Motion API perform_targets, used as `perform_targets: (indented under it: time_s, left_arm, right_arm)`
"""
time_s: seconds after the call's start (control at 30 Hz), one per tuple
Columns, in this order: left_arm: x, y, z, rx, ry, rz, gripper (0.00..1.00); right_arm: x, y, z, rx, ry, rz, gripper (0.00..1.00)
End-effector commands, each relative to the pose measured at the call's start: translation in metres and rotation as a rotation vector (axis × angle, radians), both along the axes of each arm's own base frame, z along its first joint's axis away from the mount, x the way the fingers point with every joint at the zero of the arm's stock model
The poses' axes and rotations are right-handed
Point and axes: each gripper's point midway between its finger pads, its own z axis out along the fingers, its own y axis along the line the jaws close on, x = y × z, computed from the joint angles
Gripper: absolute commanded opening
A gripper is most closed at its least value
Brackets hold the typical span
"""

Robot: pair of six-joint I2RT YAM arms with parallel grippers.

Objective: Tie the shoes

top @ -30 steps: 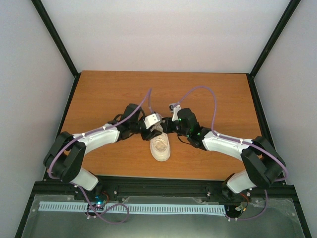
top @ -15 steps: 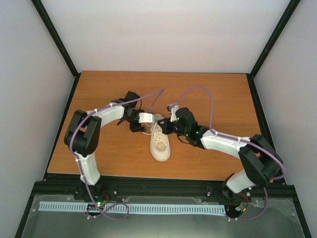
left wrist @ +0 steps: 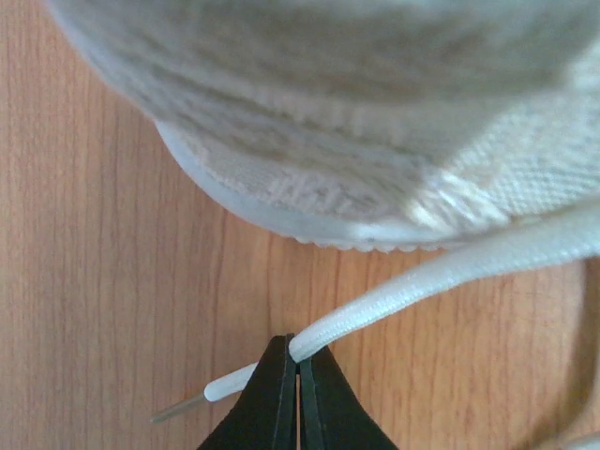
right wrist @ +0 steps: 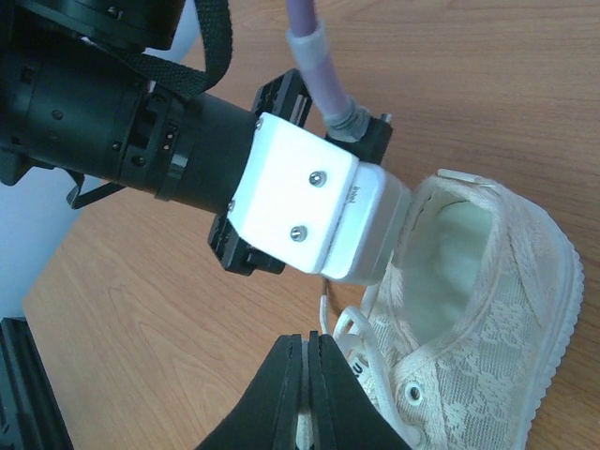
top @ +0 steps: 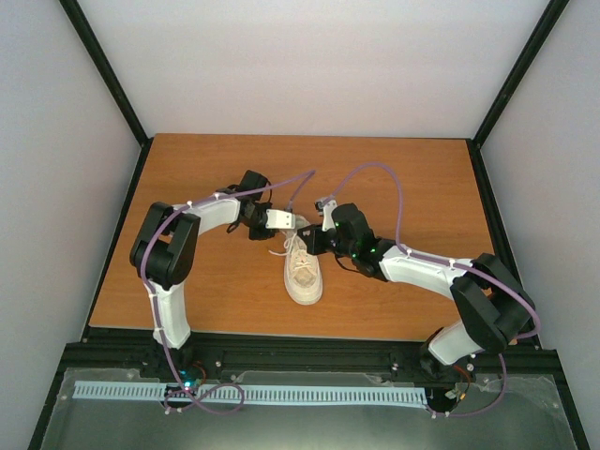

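The cream canvas shoe lies in the middle of the table, toe toward the arms. Both grippers are at its heel end. My left gripper is on the heel's left. In the left wrist view it is shut on a white lace close to the lace's tip, with the shoe's heel just beyond. My right gripper comes in from the right. In the right wrist view it is shut on another lace, whose end sticks up beside the shoe's collar.
The left wrist's white camera block hangs directly ahead of the right fingers, very close. Purple cables loop above both wrists. Bare wooden table surrounds the shoe, and black frame rails run along its near edge.
The left gripper has closed on the lace end beside the heel. The left arm's elbow has swung up and inward. The right gripper has stayed shut in place.
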Motion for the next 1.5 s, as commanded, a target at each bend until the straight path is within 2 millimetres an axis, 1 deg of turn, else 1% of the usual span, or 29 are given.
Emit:
perform_targets:
  time_s: [0.0, 0.1, 0.17, 0.27, 0.37, 0.43, 0.47, 0.57, 0.6, 0.63, 0.7, 0.77, 0.87, 0.97, 1.07, 1.13, 1.23, 1.37, 1.4, 1.47]
  left_arm:
    - [0.0, 0.01, 0.025, -0.009, -0.059, 0.033, 0.01]
    - [-0.009, 0.024, 0.053, -0.031, -0.073, 0.091, 0.01]
    - [-0.03, 0.031, 0.071, -0.032, -0.044, 0.098, 0.01]
    - [-0.078, 0.037, 0.095, -0.053, 0.029, 0.038, 0.01]
    - [-0.131, 0.039, 0.113, -0.101, 0.091, -0.049, 0.01]
    - [-0.163, 0.036, 0.118, -0.104, 0.173, -0.099, 0.01]
    - [-0.174, 0.033, 0.117, -0.089, 0.216, -0.106, 0.01]
    - [-0.2, 0.023, 0.099, 0.008, 0.219, -0.164, 0.01]
    - [-0.209, 0.017, 0.094, 0.033, 0.211, -0.205, 0.01]
    - [-0.215, 0.011, 0.091, 0.038, 0.214, -0.231, 0.01]
    - [-0.223, -0.003, 0.094, 0.009, 0.237, -0.265, 0.01]
    - [-0.225, -0.025, 0.102, -0.034, 0.243, -0.281, 0.01]
    - [-0.233, -0.055, 0.102, -0.025, 0.245, -0.323, 0.01]
    - [-0.253, -0.074, 0.085, 0.03, 0.287, -0.407, 0.01]
    - [-0.271, -0.087, 0.068, 0.08, 0.321, -0.475, 0.01]
    - [-0.278, -0.094, 0.062, 0.09, 0.338, -0.505, 0.01]
    - [-0.284, -0.106, 0.066, 0.043, 0.362, -0.531, 0.01]
    - [-0.286, -0.13, 0.085, -0.089, 0.374, -0.523, 0.01]
    - [-0.284, -0.138, 0.092, -0.13, 0.368, -0.512, 0.02]
    - [-0.283, -0.147, 0.101, -0.185, 0.37, -0.495, 0.04]
  right_arm:
    - [0.003, 0.001, 0.008, 0.003, -0.03, 0.004, 0.03]
    - [0.004, -0.001, 0.009, 0.005, -0.036, 0.004, 0.03]
    - [0.004, -0.002, 0.01, 0.005, -0.039, 0.004, 0.03]
    - [0.004, -0.003, 0.01, -0.001, -0.04, 0.008, 0.03]
    - [0.005, -0.002, 0.009, -0.005, -0.036, 0.016, 0.03]
    - [0.005, -0.001, 0.007, -0.007, -0.03, 0.022, 0.03]
    - [0.005, 0.0, 0.007, -0.007, -0.028, 0.026, 0.03]
    - [0.005, 0.002, 0.009, 0.0, -0.031, 0.036, 0.03]
    - [0.006, 0.002, 0.01, -0.001, -0.032, 0.036, 0.03]
    - [0.006, 0.002, 0.011, 0.002, -0.034, 0.038, 0.03]
    - [0.009, 0.001, 0.011, -0.002, -0.03, 0.037, 0.03]
    - [0.011, -0.001, 0.011, -0.007, -0.029, 0.033, 0.03]
    - [0.013, -0.001, 0.009, -0.009, -0.023, 0.037, 0.03]
    - [0.016, -0.003, 0.011, -0.013, -0.026, 0.038, 0.03]
    - [0.018, -0.006, 0.011, -0.02, -0.026, 0.037, 0.03]
    - [0.019, -0.008, 0.011, -0.02, -0.023, 0.037, 0.03]
    - [0.021, -0.011, 0.011, -0.016, -0.02, 0.039, 0.03]
    - [0.023, -0.012, 0.009, -0.023, -0.019, 0.043, 0.03]
    - [0.024, -0.012, 0.009, -0.026, -0.02, 0.044, 0.03]
    - [0.025, -0.011, 0.007, -0.029, -0.015, 0.049, 0.03]
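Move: The left hand, low over the table, holds a lace end; the shoe's toe, near where that end is to be carried, lies about 16 cm back and 8 cm to its right, at about its own height. The shoe's middle is some 5 cm back and 8 cm right, and the lace loop kept in the right fingers roughly 8 cm back, 6 cm right and 11 cm up. From the right hand the toe is about 8 cm back, 2 cm right and 12 cm down. Keeping the lace end pinched, the left hand lifts some 13 cm, swinging slightly left as it draws back along the shoe, then sinks part-way and sweeps right past the toe, nearly 30 cm back in all. Its wrist turns clockwise about 30 degrees and its fingers tilt back towards the base. The right hand keeps hold of the loop, easing a couple of centimetres forward and right. ##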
